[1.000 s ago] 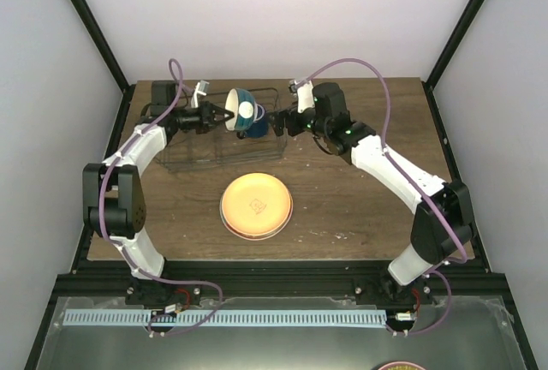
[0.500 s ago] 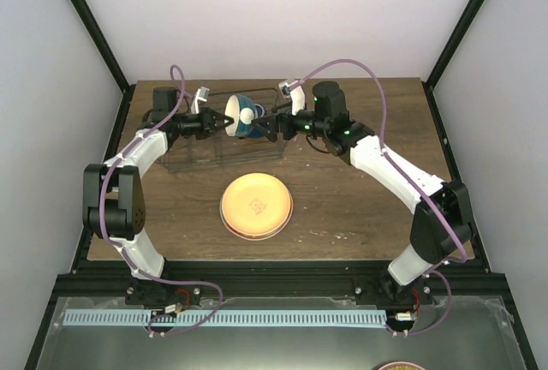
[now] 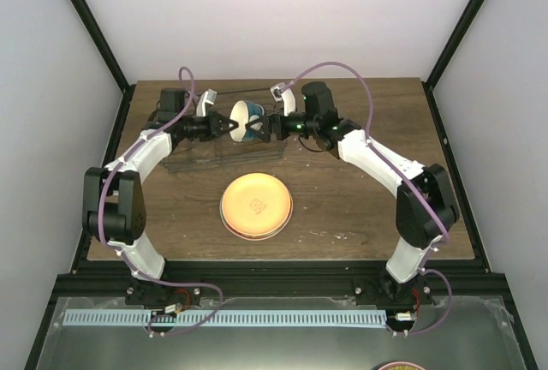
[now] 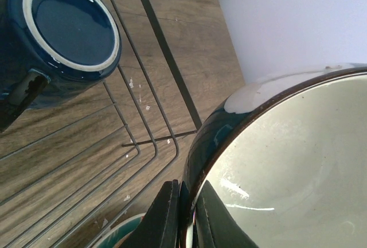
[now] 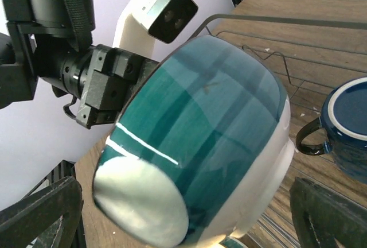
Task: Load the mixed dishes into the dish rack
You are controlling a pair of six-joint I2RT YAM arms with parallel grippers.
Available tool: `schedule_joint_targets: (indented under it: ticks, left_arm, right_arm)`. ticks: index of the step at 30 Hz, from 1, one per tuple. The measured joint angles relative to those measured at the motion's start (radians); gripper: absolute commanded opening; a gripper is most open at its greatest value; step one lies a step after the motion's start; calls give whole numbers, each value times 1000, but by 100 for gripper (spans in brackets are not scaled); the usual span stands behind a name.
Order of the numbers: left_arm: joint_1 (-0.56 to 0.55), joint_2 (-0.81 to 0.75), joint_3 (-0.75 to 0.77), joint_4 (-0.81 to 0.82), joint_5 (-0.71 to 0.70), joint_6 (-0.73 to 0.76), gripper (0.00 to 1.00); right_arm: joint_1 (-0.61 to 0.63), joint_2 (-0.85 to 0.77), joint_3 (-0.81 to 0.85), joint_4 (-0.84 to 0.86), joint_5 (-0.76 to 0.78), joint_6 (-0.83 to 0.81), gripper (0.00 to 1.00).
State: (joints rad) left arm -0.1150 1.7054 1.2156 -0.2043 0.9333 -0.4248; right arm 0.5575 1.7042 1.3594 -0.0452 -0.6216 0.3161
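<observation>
My left gripper (image 3: 229,123) is shut on the rim of the white-and-teal bowl (image 3: 242,118), one finger inside and one outside, and holds it tilted on its side above the dish rack (image 3: 193,158). In the left wrist view the fingertips (image 4: 172,202) pinch the bowl (image 4: 287,162). My right gripper (image 3: 262,123) is open, a finger on either side of the bowl (image 5: 195,139) without touching. The dark blue mug (image 4: 63,30) lies in the rack (image 4: 155,35), to the right in the right wrist view (image 5: 347,133). The orange-yellow plate (image 3: 256,205) lies flat on the table.
The wire rack (image 5: 269,58) stands at the back of the wooden table (image 3: 360,207), left of centre. A sliver of a teal-rimmed dish (image 4: 117,235) shows under the left fingers. Black frame posts run along both sides of the table.
The right gripper has moved left until its open fingers straddle the bowl. The left gripper has kept its grip and turned the bowl less edge-on over the rack.
</observation>
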Motion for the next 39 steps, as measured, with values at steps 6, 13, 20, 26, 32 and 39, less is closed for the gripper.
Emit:
schedule_joint_targets:
  ticks: [6,13,20,26,32,39]
  left_arm:
    - [-16,-9,8,-11,-30,18,0]
    - [-23,-9,8,0,-65,32,0]
    - [-26,-8,8,33,-95,31,0]
    - [-28,-8,8,57,-120,12,0]
    - [-32,-8,8,72,-136,0,0]
    - [-39,-8,3,109,-143,-29,0]
  right_arm:
    - [0,38,29,-4,-15,17,95]
    - [-1,47,36,-27,-27,50,71]
    - [-7,59,53,-37,-29,66,73]
    - [-11,77,76,-37,-34,61,77]
    - [-14,86,86,-36,-38,59,70]
    - [-21,87,90,-28,-45,59,46]
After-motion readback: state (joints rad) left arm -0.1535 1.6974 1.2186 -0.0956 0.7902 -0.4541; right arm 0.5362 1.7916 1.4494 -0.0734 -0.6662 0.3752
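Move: The bowl stands on edge in the left fingers, its middle about 3 cm right of the left hand point, 1 cm ahead and some 5 cm above. From the right hand it is about 2 cm left, 1 cm ahead and 1 cm below, between the open fingers. From the right hand, the mug is some 3 cm ahead, level sideways, and 18 cm below; the rack's middle is 10 cm left, 1 cm back, 20 cm below. Ease the wide-open right gripper down about 1 cm, then close its fingers roughly a quarter of their range until they grip the bowl's sides from above and below. Keep the left fingers pinched on the rim, and carry the bowl forward with both hands some 2 cm, letting the left wrist turn a few degrees. ##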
